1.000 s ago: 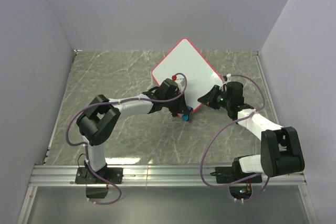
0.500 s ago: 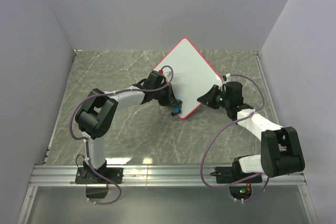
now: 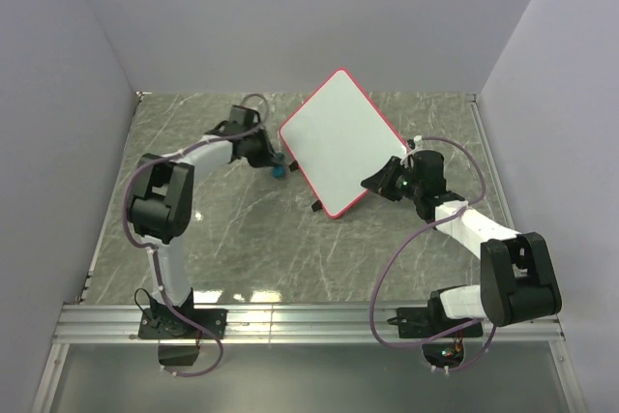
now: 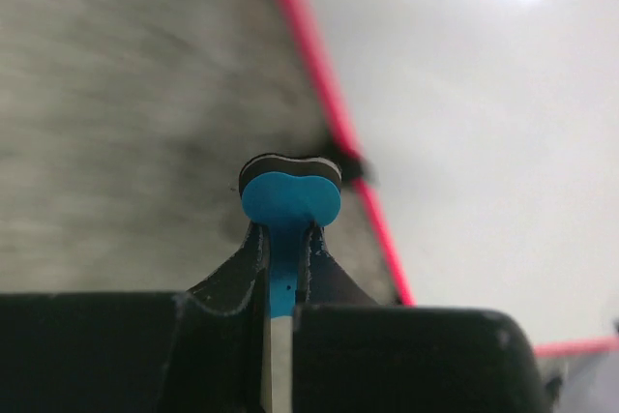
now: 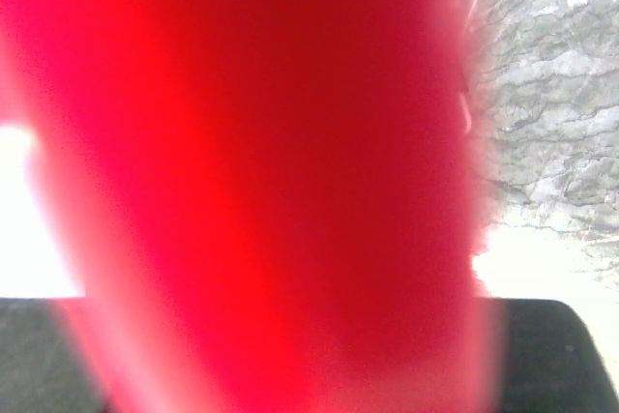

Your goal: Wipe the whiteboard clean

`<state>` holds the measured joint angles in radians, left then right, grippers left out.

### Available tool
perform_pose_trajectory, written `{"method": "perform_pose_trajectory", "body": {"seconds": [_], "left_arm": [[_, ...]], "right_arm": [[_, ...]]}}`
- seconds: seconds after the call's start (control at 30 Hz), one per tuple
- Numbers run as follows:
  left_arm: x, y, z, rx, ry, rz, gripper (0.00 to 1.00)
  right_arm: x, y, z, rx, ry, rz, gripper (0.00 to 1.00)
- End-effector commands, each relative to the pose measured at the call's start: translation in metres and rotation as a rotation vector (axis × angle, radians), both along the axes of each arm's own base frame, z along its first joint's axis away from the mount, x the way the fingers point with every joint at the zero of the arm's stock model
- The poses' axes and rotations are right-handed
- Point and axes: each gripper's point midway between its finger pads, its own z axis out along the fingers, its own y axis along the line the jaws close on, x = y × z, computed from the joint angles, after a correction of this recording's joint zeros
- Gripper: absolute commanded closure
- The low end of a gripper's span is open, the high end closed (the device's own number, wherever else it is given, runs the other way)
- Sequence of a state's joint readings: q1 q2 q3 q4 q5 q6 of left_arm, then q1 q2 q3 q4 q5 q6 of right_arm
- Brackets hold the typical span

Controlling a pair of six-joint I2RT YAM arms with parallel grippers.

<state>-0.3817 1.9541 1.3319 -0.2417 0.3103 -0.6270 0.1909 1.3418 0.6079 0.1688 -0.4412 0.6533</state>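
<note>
The whiteboard (image 3: 340, 138), white with a thin pink-red frame, stands tilted in the middle of the table; I see no marks on its face. My left gripper (image 3: 274, 161) is just off the board's left corner, shut on the small blue eraser (image 3: 278, 170). In the left wrist view the eraser (image 4: 290, 198) sits pinched between my fingertips (image 4: 287, 231), with the board (image 4: 484, 162) to the right. My right gripper (image 3: 373, 182) grips the board's lower right edge. The red frame (image 5: 251, 181) fills the right wrist view as a blur and hides the fingers.
The grey marbled tabletop (image 3: 193, 229) is enclosed by grey walls on three sides. A metal rail (image 3: 309, 321) runs along the near edge by the arm bases. Purple cables loop from both arms.
My left gripper has carried the eraser from the board's lower corner up and to the left, across the board and off its left corner. The right arm and the board have stayed put.
</note>
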Motion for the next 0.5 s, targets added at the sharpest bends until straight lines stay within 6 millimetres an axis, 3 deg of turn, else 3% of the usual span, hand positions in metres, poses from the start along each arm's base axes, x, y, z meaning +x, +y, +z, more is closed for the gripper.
{"method": "perform_pose_trajectory", "body": {"seconds": [0.0,0.07,0.23,0.4,0.47], "left_arm": [[0.038,0.047,0.038,0.058,-0.119,0.126,1.0],[0.039,0.051,0.056,0.034,-0.143,0.134,1.0],[0.029,0.061,0.072,0.065,-0.172,0.13,1.0],[0.007,0.081,0.055,0.154,-0.152,0.137,1.0],[0.001,0.087,0.057,0.17,-0.164,0.138,1.0]], "right_arm": [[-0.065,-0.023,-0.077,-0.181,0.299,0.036,1.0],[-0.065,-0.024,-0.077,-0.182,0.297,0.031,1.0],[-0.066,-0.026,-0.073,-0.188,0.292,0.018,1.0],[-0.067,-0.027,-0.059,-0.187,0.265,0.009,1.0],[-0.067,-0.027,-0.054,-0.184,0.256,0.008,0.99]]}}
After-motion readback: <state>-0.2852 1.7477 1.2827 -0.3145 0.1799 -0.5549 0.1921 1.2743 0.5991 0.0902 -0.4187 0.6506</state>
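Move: The left hand, already holding the eraser, is just off the whiteboard's left side; the whiteboard's middle lies about 17 cm to this hand's right, 5 cm ahead and slightly below. The upper black clip is some 5 cm to its right, level ahead; the lower black clip is about 11 cm right and 11 cm back. From the right hand, at the board's edge, the board's middle is roughly 11 cm ahead and 8 cm left. Leftward first, in a quick sweep of about 7 cm with a little forward drift, the left hand carries the eraser away from the whiteboard's clipped edge, then rises some 6 cm while easing back slightly, turning about 10 degrees counter-clockwise and keeping its grip. The right hand keeps hold of the board's edge and near the end starts drawing back about 1 cm. ##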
